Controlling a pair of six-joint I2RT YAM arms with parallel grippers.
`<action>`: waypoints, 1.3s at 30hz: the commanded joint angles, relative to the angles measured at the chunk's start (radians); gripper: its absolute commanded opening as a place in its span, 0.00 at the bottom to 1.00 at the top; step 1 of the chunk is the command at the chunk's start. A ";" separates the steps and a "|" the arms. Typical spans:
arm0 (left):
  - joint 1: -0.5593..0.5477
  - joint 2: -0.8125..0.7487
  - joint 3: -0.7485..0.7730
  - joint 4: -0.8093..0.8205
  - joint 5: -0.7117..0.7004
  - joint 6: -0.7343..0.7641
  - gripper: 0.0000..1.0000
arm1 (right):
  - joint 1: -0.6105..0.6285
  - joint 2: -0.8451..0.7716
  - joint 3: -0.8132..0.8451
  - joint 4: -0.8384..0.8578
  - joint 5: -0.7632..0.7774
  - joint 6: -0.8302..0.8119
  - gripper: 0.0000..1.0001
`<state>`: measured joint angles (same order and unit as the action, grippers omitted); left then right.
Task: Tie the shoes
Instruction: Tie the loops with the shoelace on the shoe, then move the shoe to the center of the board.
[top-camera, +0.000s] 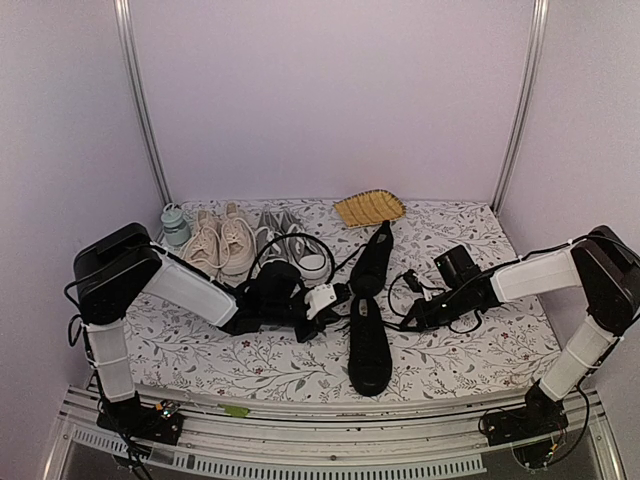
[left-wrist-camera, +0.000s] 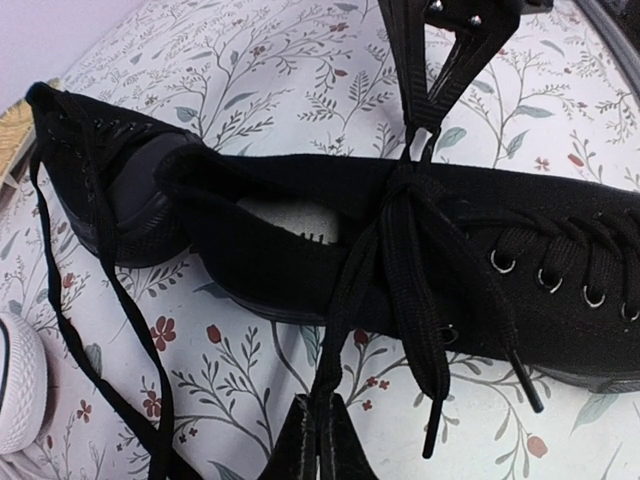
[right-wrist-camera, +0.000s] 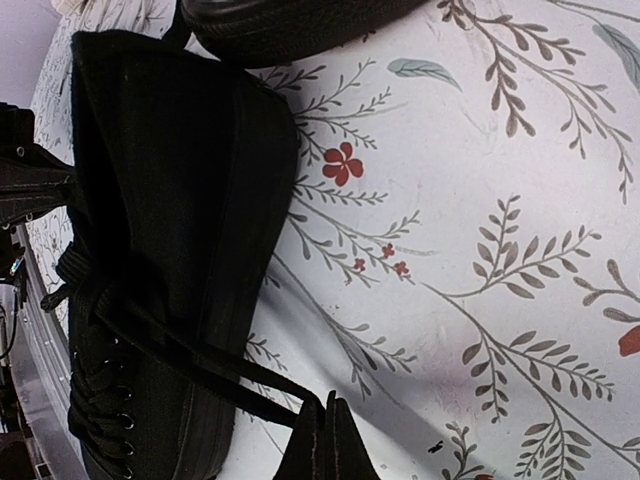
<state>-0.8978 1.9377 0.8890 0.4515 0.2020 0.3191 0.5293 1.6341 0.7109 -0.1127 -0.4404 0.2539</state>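
Two black shoes lie mid-table, the near one (top-camera: 370, 355) toe toward me, the far one (top-camera: 378, 250) behind it. In the left wrist view the near shoe (left-wrist-camera: 560, 230) lies across the frame with its laces crossed in a knot (left-wrist-camera: 405, 190). My left gripper (left-wrist-camera: 320, 412) is shut on a lace strand (left-wrist-camera: 345, 300) running from that knot. Opposite it, my right gripper (left-wrist-camera: 425, 128) is shut on another strand. In the right wrist view my right gripper (right-wrist-camera: 325, 408) pinches a lace loop (right-wrist-camera: 200, 360) beside the shoe (right-wrist-camera: 170, 200). Both grippers (top-camera: 343, 293) (top-camera: 407, 320) flank the shoe.
A beige pair (top-camera: 220, 245) and a grey pair with white toe caps (top-camera: 295, 248) stand at the back left beside a small teal bottle (top-camera: 175, 225). A yellow woven piece (top-camera: 368, 208) lies at the back. A loose lace (left-wrist-camera: 110, 300) trails over the floral cloth (top-camera: 480, 350).
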 joint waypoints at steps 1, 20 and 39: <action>0.032 0.007 -0.031 -0.060 -0.029 -0.009 0.00 | -0.025 0.019 -0.030 -0.029 0.045 0.012 0.00; 0.017 -0.042 -0.016 -0.026 0.178 -0.021 0.00 | -0.019 -0.017 0.038 -0.001 -0.088 -0.030 0.06; 0.099 -0.375 -0.019 -0.219 -0.142 -0.152 0.96 | 0.185 0.119 0.443 -0.147 0.396 0.095 0.72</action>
<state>-0.8726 1.6104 0.8787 0.1761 0.2428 0.3233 0.6765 1.6611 1.0626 -0.1963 -0.2150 0.2855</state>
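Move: The bow knot on the near black shoe sits between the two hands, each still pinching a loop: about 6 cm to the left hand's right and nearly level with it. From the right hand the same knot is about 7 cm left, 2 cm farther out and some 3 cm higher. The far black shoe's middle lies roughly 14 cm ahead and 7 cm right of the left hand; the nearer grey shoe is about 15 cm ahead of that hand and 5 cm left. The bow's loops are kept pinched and taut at first, both hands almost still; then both are let go. The left hand eases back about 3 cm with fingers shut, opens wide and lifts some 9 cm, drifting left. The right opens as it rises about 9 cm and swings forward and left over the shoe's heel towards the far black shoe, its fingertips tipping forward some 15 degrees. ##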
